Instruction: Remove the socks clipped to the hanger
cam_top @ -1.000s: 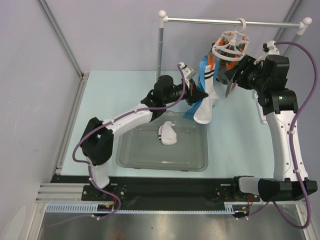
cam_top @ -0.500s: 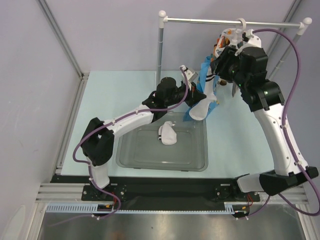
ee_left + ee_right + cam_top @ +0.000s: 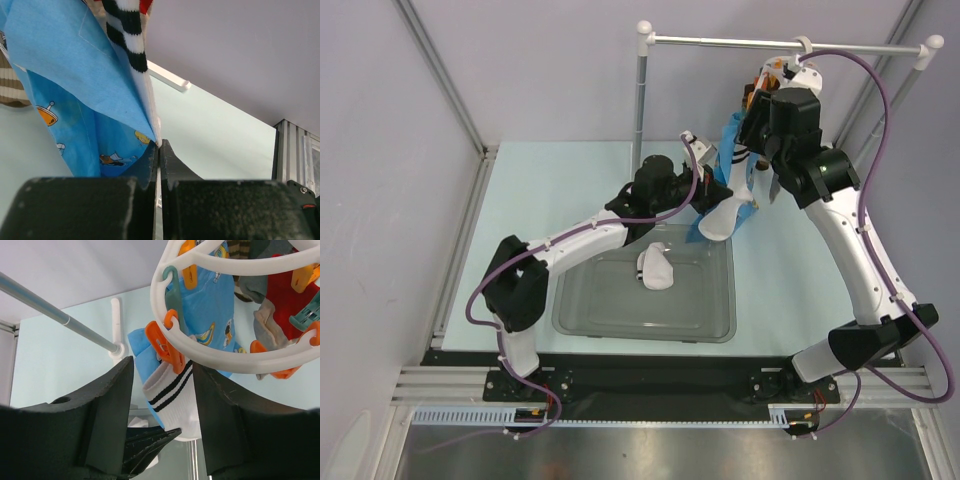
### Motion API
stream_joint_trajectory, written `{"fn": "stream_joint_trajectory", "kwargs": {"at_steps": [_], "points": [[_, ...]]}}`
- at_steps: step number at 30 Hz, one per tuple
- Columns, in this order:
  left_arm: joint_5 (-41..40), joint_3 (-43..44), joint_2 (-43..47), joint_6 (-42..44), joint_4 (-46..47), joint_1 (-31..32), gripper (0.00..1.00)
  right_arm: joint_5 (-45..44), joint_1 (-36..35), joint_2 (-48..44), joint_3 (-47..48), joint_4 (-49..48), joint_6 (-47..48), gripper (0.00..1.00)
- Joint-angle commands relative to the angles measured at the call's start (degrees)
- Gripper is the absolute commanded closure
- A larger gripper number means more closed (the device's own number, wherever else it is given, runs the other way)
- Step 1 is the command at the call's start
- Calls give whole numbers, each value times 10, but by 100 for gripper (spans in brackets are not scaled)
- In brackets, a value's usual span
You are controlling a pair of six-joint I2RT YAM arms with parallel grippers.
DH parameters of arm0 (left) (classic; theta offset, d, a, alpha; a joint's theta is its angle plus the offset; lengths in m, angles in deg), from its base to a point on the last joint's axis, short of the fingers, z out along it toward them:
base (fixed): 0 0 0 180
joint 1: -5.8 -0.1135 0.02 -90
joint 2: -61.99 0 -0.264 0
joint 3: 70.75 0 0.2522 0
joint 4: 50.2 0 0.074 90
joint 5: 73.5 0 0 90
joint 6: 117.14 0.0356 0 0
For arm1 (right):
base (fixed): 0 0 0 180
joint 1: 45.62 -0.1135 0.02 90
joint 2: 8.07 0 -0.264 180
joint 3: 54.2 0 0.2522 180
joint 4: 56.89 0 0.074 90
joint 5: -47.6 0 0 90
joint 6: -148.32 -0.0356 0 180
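The white ring hanger (image 3: 215, 356) hangs from the rail, and several socks are clipped to its orange pegs. A white sock with black stripes (image 3: 175, 390) hangs from one orange peg (image 3: 165, 346). My right gripper (image 3: 162, 365) is open, one jaw on each side of that peg and the sock's cuff. My left gripper (image 3: 160, 146) is shut on the middle of the same white sock (image 3: 723, 215), pulling it down and to the left. A bright blue cartoon sock (image 3: 75, 80) hangs beside it. In the top view my right arm hides most of the hanger (image 3: 767, 75).
A grey tray (image 3: 710, 320) lies in front of the arms with one white sock (image 3: 655, 268) in it. The metal rail stand (image 3: 720, 42) crosses the back, its left post (image 3: 642, 95) close to the left arm. Red and grey socks (image 3: 280, 300) hang on the ring's far side.
My right arm has swung left from beside the hanger to it, and its open jaws now straddle the peg. My left gripper has stayed shut on the white sock.
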Motion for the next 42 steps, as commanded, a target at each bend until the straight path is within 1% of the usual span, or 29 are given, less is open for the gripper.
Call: {"fn": "stream_joint_trajectory", "kwargs": {"at_steps": [1,4,6,8,13,19,22,23,25,26,27,28,29,31,32,35,38,42], "points": [[3,25,8,13,10,6,100,-21,-2,-1,5,-22,2,46],[-1,26,8,13,11,7,100,-24,-2,3,9,-4,-6,47],[-2,29,8,12,9,8,100,-12,-3,-1,6,8,-13,46],[-2,31,7,13,5,10,100,7,-3,-12,-12,9,-18,46],[-4,33,7,13,4,11,100,22,-7,-33,-49,1,-21,48],[-6,35,11,12,1,12,100,34,-8,-44,-79,-5,-20,53],[-6,35,12,13,1,13,100,37,-9,-45,-87,-8,-21,62],[-7,35,12,13,0,12,100,37,-10,-45,-87,-8,-22,71],[-6,33,14,13,-1,12,99,37,-10,-45,-87,-6,-22,84],[-7,30,16,13,0,13,96,37,-9,-46,-87,-8,-22,98],[-6,28,20,13,0,13,93,38,-9,-48,-87,-7,-22,100],[-6,26,21,13,2,12,89,40,-10,-49,-88,-9,-21,100],[-5,22,24,14,5,12,73,45,-9,-52,-89,-10,-20,100],[-9,7,36,19,9,12,56,48,-8,-54,-87,-9,-19,100],[-11,-7,42,23,17,12,45,52,-8,-53,-87,-9,-19,100],[-21,-42,70,30,38,13,32,67,-4,-54,-88,-9,-23,100],[-26,-55,91,42,51,12,29,94,8,-58,-98,-18,-31,100],[-36,-54,103,57,55,13,28,113,21,-61,-107,-23,-34,100]]}}
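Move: The striped sock's cuff, still clipped to the hanger, hangs about 5 cm below the right hand, 1 cm back and 1 cm to its left. The orange clip sits just over the cuff, level fore and aft with the hand, 1 cm left and 1 cm below it; a blue cloth hangs some 3 cm ahead, 1 cm left and 10 cm below. From the left hand, which pinches the sock lower down, the cuff is about 8 cm up, 3 cm ahead and 3 cm right. The sock's cuff passes into the right hand's grip: with open fingers astride it, that hand sinks about 5 cm, easing slightly back and left and tipping a little downward, then shuts and pinches the cloth right under the orange clip. Until then the left hand keeps its pinch almost still; afterwards it opens wide, lets go of the sock and backs off some 2 cm back and left, rising at the end. ##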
